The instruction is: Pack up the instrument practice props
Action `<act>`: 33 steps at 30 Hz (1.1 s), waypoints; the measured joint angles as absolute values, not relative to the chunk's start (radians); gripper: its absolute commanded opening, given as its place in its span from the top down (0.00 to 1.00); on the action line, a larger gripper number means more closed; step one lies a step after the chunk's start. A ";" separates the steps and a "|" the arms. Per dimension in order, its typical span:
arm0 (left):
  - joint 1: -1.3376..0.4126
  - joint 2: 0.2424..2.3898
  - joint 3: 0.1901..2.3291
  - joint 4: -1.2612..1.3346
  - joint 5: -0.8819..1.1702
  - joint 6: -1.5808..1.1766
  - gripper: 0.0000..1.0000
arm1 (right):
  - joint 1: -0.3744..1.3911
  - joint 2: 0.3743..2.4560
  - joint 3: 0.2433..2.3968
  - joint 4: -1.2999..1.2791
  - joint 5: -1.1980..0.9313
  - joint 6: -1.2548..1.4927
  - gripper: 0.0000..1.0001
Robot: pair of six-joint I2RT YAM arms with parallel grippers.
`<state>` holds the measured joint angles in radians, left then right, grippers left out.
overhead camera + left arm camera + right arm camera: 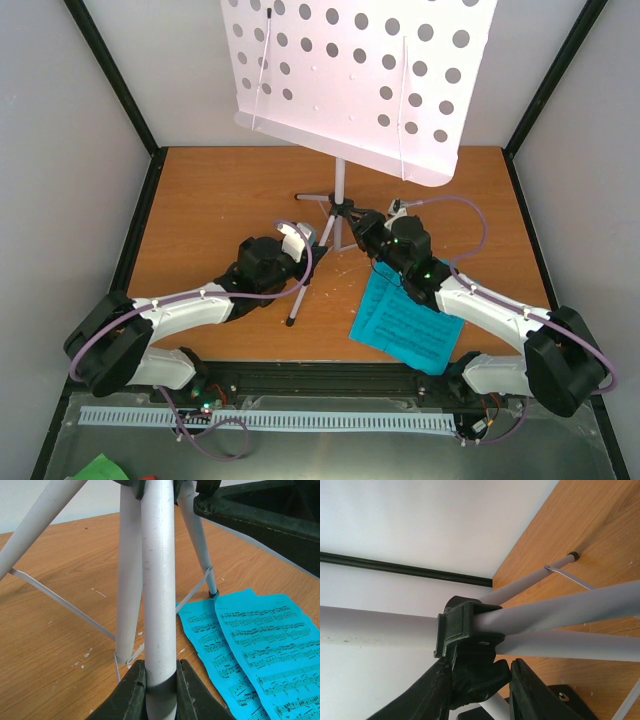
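Note:
The grey tripod music stand stands at the table's back middle, its perforated tray (360, 70) high over the post (340, 185). My left gripper (303, 243) is shut on one grey tripod leg (159, 580), fingers tight on both sides (161, 690). My right gripper (372, 232) is part open round the black knob of the leg hub (465, 630), one finger on each side (482, 685). Cyan sheet-music pages (405, 325) lie flat on the table by the right arm, also in the left wrist view (250, 640). The black metronome is not in view.
White walls and black frame posts (115, 85) close in the wooden table (200, 200) on three sides. A white slotted strip (260, 420) runs along the near edge. A green object (100, 468) lies at the bottom left. My right gripper's black body (270, 515) hangs close above the stand's legs.

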<state>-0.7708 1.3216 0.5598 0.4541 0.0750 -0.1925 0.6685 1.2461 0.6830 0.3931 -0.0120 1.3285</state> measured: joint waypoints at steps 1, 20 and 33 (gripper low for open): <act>-0.771 1.322 0.560 0.454 0.075 -0.192 0.97 | 0.667 1.245 0.679 0.397 -0.011 1.330 0.72; -0.772 1.322 0.560 0.455 0.078 -0.192 0.97 | 0.654 1.233 0.644 0.459 -0.039 1.356 0.96; -0.772 1.319 0.560 0.452 0.076 -0.192 0.97 | 0.665 1.222 0.651 0.454 -0.030 0.782 0.97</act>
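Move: The hub's dark knob lies right at the right fingertips, about 1 cm farther ahead and 1 cm to the left. The hub collar sits some 4 cm ahead of that hand at its height; the held tripod leg is about 6 cm back, 5 cm left and 7 cm lower, the blue sheets 12 cm back, 12 cm right and 20 cm below. From the left hand, the knob is roughly 6 cm ahead, 5 cm right, 7 cm up. Keep the right gripper almost in place at the hub and close its part-open fingers until they pinch the dark knob. Then roll the wrist some 30 degrees counter-clockwise as seen from behind the hand, rising only about 1 cm. Hold the left gripper still, keeping its grip on the tripod leg. ##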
